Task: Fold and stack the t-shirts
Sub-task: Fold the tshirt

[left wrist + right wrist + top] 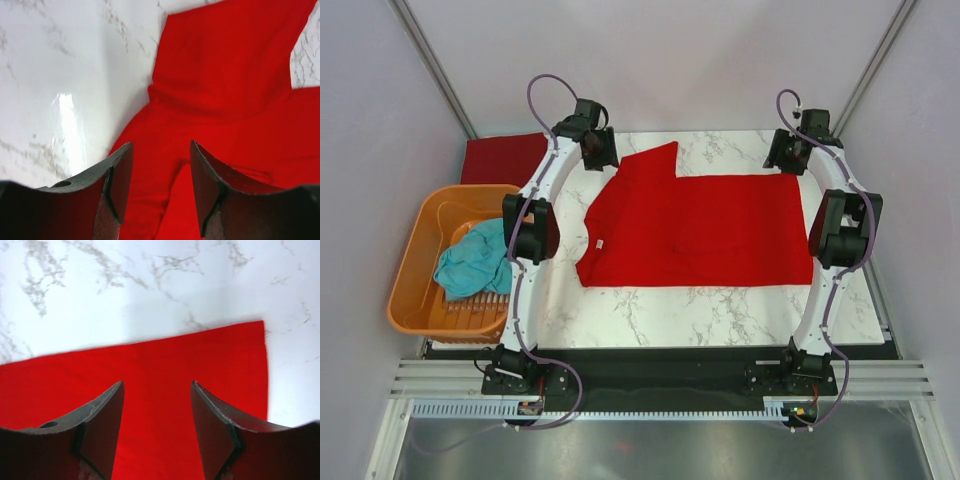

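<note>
A bright red t-shirt [705, 228] lies flat on the marble table [720, 305], folded to a long shape with one sleeve [650, 163] sticking out at the far left. My left gripper [605, 158] hovers at that sleeve end; in the left wrist view it [161, 145] is open above the red cloth [225, 75], holding nothing. My right gripper [782, 155] is at the shirt's far right corner, and it [157, 384] stands open over the hem [200, 350]. A maroon t-shirt [503, 157] lies folded at the back left. A teal t-shirt [475, 260] sits crumpled in the basket.
An orange plastic basket [420, 290] stands on the table's left end, beside the left arm [530, 225]. The right arm [840, 225] runs along the table's right edge. Grey walls close in on both sides and at the back.
</note>
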{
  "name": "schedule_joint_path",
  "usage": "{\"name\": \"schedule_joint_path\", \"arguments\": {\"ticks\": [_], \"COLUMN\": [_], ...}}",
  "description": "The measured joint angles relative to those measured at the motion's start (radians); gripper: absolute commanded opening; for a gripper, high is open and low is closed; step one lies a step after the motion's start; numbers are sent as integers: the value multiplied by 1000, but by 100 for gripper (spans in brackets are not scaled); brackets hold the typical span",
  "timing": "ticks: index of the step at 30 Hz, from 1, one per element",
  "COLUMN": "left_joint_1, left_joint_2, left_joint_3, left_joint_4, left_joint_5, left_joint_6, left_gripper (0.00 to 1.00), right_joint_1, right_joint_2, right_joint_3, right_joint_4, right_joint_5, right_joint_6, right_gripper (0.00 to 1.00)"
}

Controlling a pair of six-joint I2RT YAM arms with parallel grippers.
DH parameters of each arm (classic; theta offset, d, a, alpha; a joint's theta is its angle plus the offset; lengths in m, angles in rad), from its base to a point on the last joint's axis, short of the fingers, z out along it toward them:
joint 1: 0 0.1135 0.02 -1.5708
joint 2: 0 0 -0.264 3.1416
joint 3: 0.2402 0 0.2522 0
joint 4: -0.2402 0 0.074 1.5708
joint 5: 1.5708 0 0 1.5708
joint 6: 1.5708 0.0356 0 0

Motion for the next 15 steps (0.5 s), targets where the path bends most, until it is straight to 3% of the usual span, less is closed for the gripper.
{"name": "schedule_joint_path", "arguments": {"ticks": [15], "left_joint_1": [25], "left_joint_2": [186], "left_joint_3": [60], "left_joint_4": [161], "left_joint_5": [101], "left_joint_6": [77], "left_gripper": [57], "right_joint_1": [-141], "right_joint_2": [204], "right_joint_3": [187], "right_joint_4": [-1], "right_joint_5": [-46], "right_joint_6": [-67], "right_gripper": [62]}}
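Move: The left hand is over the t-shirt's far left shoulder, where the sleeve joins; that joint lies about 6 cm ahead, 3 cm to its right and some 9 cm down. The sleeve's near-side outer corner is about 5 cm farther out than that joint, and the dark red square lies some 30 cm to the hand's left and 7 cm ahead. For the right hand, the t-shirt's far hem corner lies about 6 cm ahead, 8 cm right and 8 cm down, with the table's right edge roughly 10 cm to the right of that corner. The right hand, empty and open, slides about 8 cm to its right along the t-shirt's far edge while sinking some 4 cm and easing a little forward, so that its fingers come to straddle the line towards the far hem corner. Meanwhile the left hand drops about 7 cm with roughly 3.5 cm of forward reach towards the sleeve joint, turning slightly clockwise and levelling off at the end, its fingers still parted and no grip taken by either hand. ##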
